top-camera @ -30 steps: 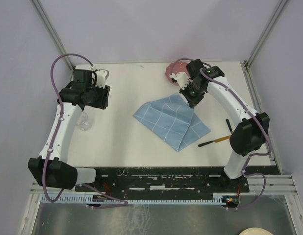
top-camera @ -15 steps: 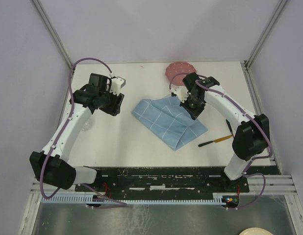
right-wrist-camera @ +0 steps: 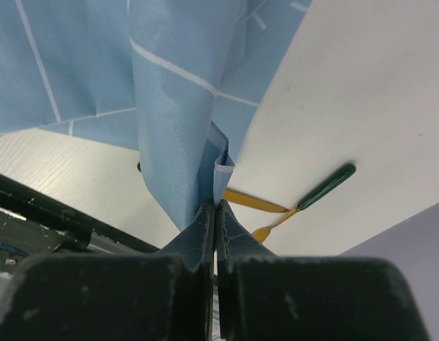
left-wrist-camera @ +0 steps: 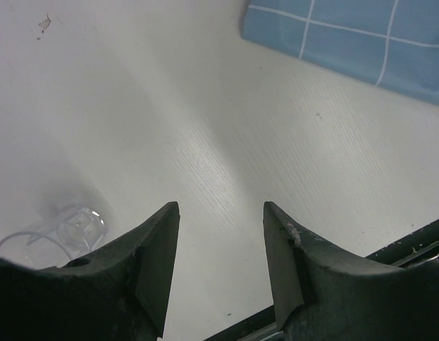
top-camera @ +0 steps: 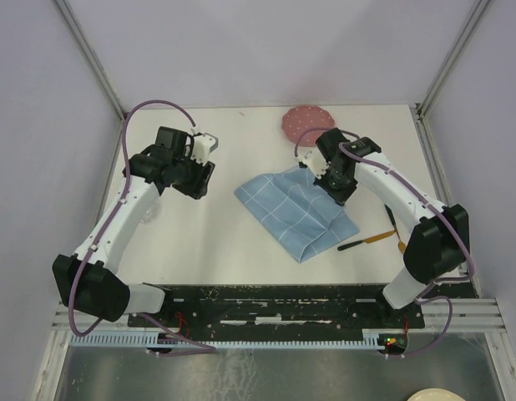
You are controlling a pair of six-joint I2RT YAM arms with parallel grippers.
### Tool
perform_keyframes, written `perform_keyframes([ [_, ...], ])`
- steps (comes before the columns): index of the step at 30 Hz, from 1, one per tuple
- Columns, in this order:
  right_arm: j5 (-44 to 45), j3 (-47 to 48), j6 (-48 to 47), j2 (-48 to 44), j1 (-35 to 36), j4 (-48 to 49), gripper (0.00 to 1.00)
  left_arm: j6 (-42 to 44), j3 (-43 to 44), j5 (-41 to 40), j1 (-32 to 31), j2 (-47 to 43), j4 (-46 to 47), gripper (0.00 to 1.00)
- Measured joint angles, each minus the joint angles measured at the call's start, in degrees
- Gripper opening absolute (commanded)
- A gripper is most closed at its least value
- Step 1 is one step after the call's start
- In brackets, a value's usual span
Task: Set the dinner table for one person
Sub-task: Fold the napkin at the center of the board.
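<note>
The white dinner table (top-camera: 209,242) carries a crumpled blue grid placemat (top-camera: 293,214) at its middle right. My right gripper (top-camera: 341,197) is shut on a raised fold of that cloth; in the right wrist view the fold of the placemat (right-wrist-camera: 170,85) hangs pinched between the closed tips of the gripper (right-wrist-camera: 216,207). My left gripper (top-camera: 200,180) hovers left of the cloth, open and holding nothing. Seen from the left wrist, the gripper (left-wrist-camera: 221,214) has bare table (left-wrist-camera: 205,128) between its fingers, and a corner of the placemat (left-wrist-camera: 361,42) lies at the upper right.
A pink plate (top-camera: 307,123) sits at the back edge. A clear glass (left-wrist-camera: 70,224) stands at the left, partly under the left arm (top-camera: 148,210). A gold spoon with a dark handle (right-wrist-camera: 305,201) and other cutlery (top-camera: 366,241) lie right of the cloth.
My right gripper has pulled the pinched placemat toward the near right. My left gripper has moved right, closer to the cloth, still open.
</note>
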Motion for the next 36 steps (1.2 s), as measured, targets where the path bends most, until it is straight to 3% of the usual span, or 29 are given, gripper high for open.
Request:
perform_keyframes([
  [8,3.13,10.78,-0.92,4.9,-0.11,2.75,0.02,0.74,0.0,-0.13,-0.31,0.46,0.04,0.58],
  [23,4.55,6.73,-1.4,4.61,-0.11,4.35,0.02,3.3,-2.49,-1.75,-0.35,-2.16,-0.13,0.59],
  [28,5.09,4.7,-1.9,3.72,-0.17,4.22,0.27,3.39,-2.49,-1.77,-0.35,-1.92,-0.15,0.59],
  [36,3.98,4.17,-3.74,1.46,-0.37,0.0,0.29,3.98,-2.49,-1.84,-0.35,-1.18,-0.13,0.59],
])
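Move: My right hand already pinches a raised edge of the napkin; the napkin's middle lies about 9 cm to my left, 3 cm back and some 12 cm down. The knife is roughly 10 cm back and 7 cm right, the fork 7 cm back and 14 cm right, the red mat about 20 cm ahead and 7 cm left. From my left hand the napkin's middle is some 24 cm right, 3 cm back and 19 cm below. With the napkin's edge still pinched, I swing my right hand quickly forward about 6 cm and up 3 cm, my fingertips tipping outward some 10 degrees. Then I sink a little, pause, and ease back toward my base about 3 cm and slightly right, opening my fingers to around a quarter so the cloth comes loose between them. ##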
